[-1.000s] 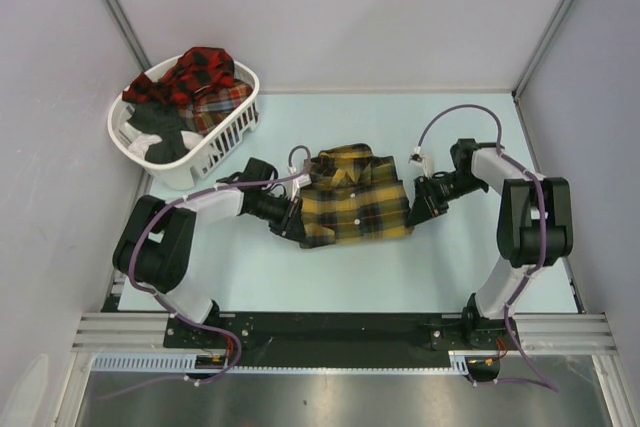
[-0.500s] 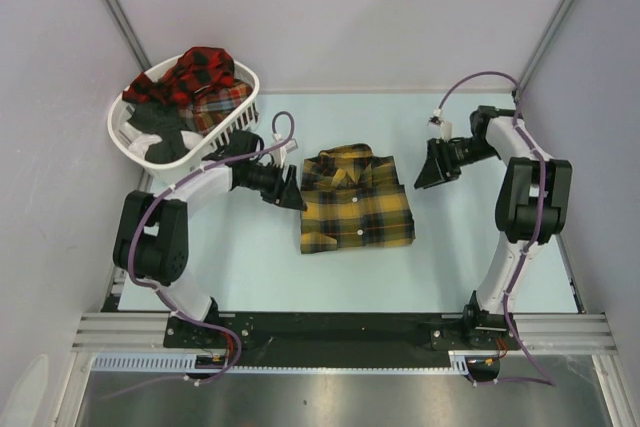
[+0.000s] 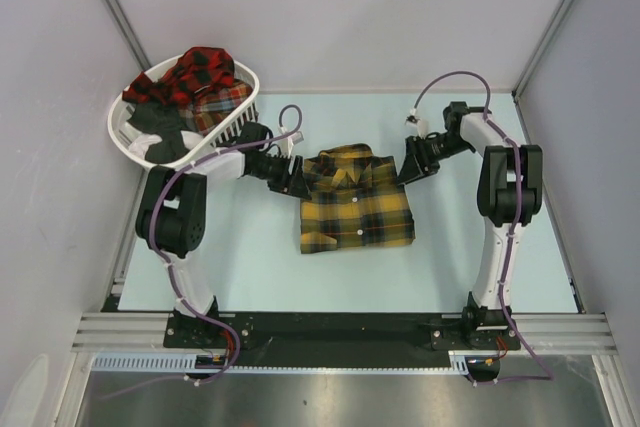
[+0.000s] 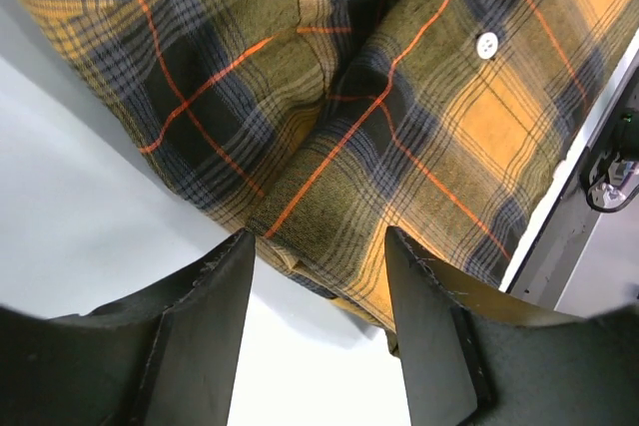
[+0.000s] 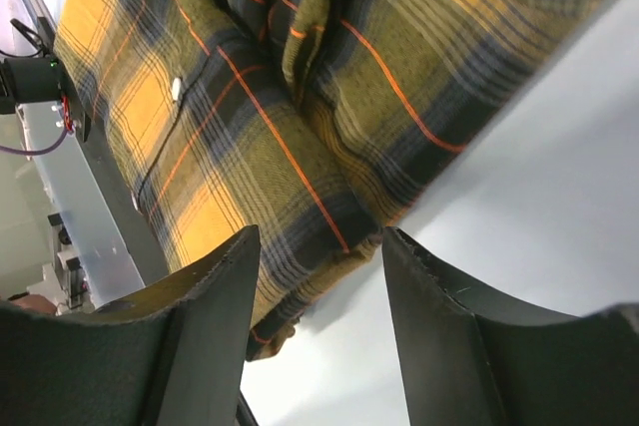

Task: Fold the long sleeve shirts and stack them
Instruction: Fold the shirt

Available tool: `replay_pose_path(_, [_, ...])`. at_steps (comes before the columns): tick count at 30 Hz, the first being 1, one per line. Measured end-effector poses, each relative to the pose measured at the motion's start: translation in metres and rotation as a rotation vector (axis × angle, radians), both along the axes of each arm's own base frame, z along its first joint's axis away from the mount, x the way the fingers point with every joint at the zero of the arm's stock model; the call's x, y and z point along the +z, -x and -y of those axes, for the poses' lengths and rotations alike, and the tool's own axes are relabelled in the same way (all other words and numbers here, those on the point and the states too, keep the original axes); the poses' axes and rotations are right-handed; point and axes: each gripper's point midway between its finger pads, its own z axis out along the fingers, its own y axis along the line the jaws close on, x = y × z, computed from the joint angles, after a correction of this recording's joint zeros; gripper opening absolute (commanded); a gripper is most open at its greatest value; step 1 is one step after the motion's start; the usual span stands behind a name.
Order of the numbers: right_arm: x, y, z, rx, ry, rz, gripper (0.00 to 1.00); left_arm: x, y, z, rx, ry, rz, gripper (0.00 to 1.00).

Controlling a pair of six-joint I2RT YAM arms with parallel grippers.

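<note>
A mustard-yellow plaid long sleeve shirt (image 3: 355, 205) lies folded in the middle of the table, collar toward the far side. My left gripper (image 3: 297, 179) is open at its upper left corner; in the left wrist view the fingertips (image 4: 318, 236) straddle the folded edge of the shirt (image 4: 399, 97) without closing on it. My right gripper (image 3: 408, 169) is open at the upper right corner, and its fingertips (image 5: 321, 234) frame the shirt's edge (image 5: 300, 77). A red-and-black plaid shirt (image 3: 200, 69) is heaped in the basket.
The white laundry basket (image 3: 222, 137) stands at the back left, close behind the left arm, and holds more crumpled clothes. Side walls close in the table on the left and right. Purple cables loop above both wrists.
Both grippers were shut at the yellow shirt's lower sides. They opened, let go, pulled away and moved up to its upper corners. The shirt now lies flatter.
</note>
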Motion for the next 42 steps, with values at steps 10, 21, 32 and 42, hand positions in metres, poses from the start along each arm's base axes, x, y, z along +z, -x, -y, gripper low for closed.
replay_pose_path(10, [-0.009, 0.005, -0.01, 0.038, 0.011, -0.02, 0.5, -0.008, 0.002, 0.0, 0.0, -0.002, -0.027, 0.39])
replay_pose_path(21, [-0.004, -0.004, -0.01, 0.041, 0.014, 0.018, 0.0, 0.002, -0.001, 0.006, -0.013, 0.038, -0.019, 0.0])
replay_pose_path(32, [0.031, -0.046, -0.014, 0.008, 0.004, 0.179, 0.0, 0.049, -0.04, 0.01, -0.005, 0.059, 0.136, 0.0])
replay_pose_path(42, [0.042, -0.125, -0.021, -0.093, -0.026, 0.351, 0.0, 0.044, -0.112, -0.001, 0.068, 0.011, 0.226, 0.0])
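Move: The shirt's left edge lies practically between the left hand's open fingers, about 2 cm to its right and 1 cm below. Its right edge lies just as close to the right hand, about 2 cm to its left and 1 cm below. From the left hand, the bunched far part is roughly 10 cm ahead and 10 cm right, the middle of the near edge about 15 cm back and 12 cm right; the laundry basket stands some 26 cm left and 16 cm ahead. Down about a centimetre first, both hands sink onto the shirt's side edges and shut, each pinching the cloth. They then lift it together and sweep forward roughly 11 cm, rising to some 6 cm and starting to sink again at the end, grip kept, wrists rolling 15 to 20 degrees. ##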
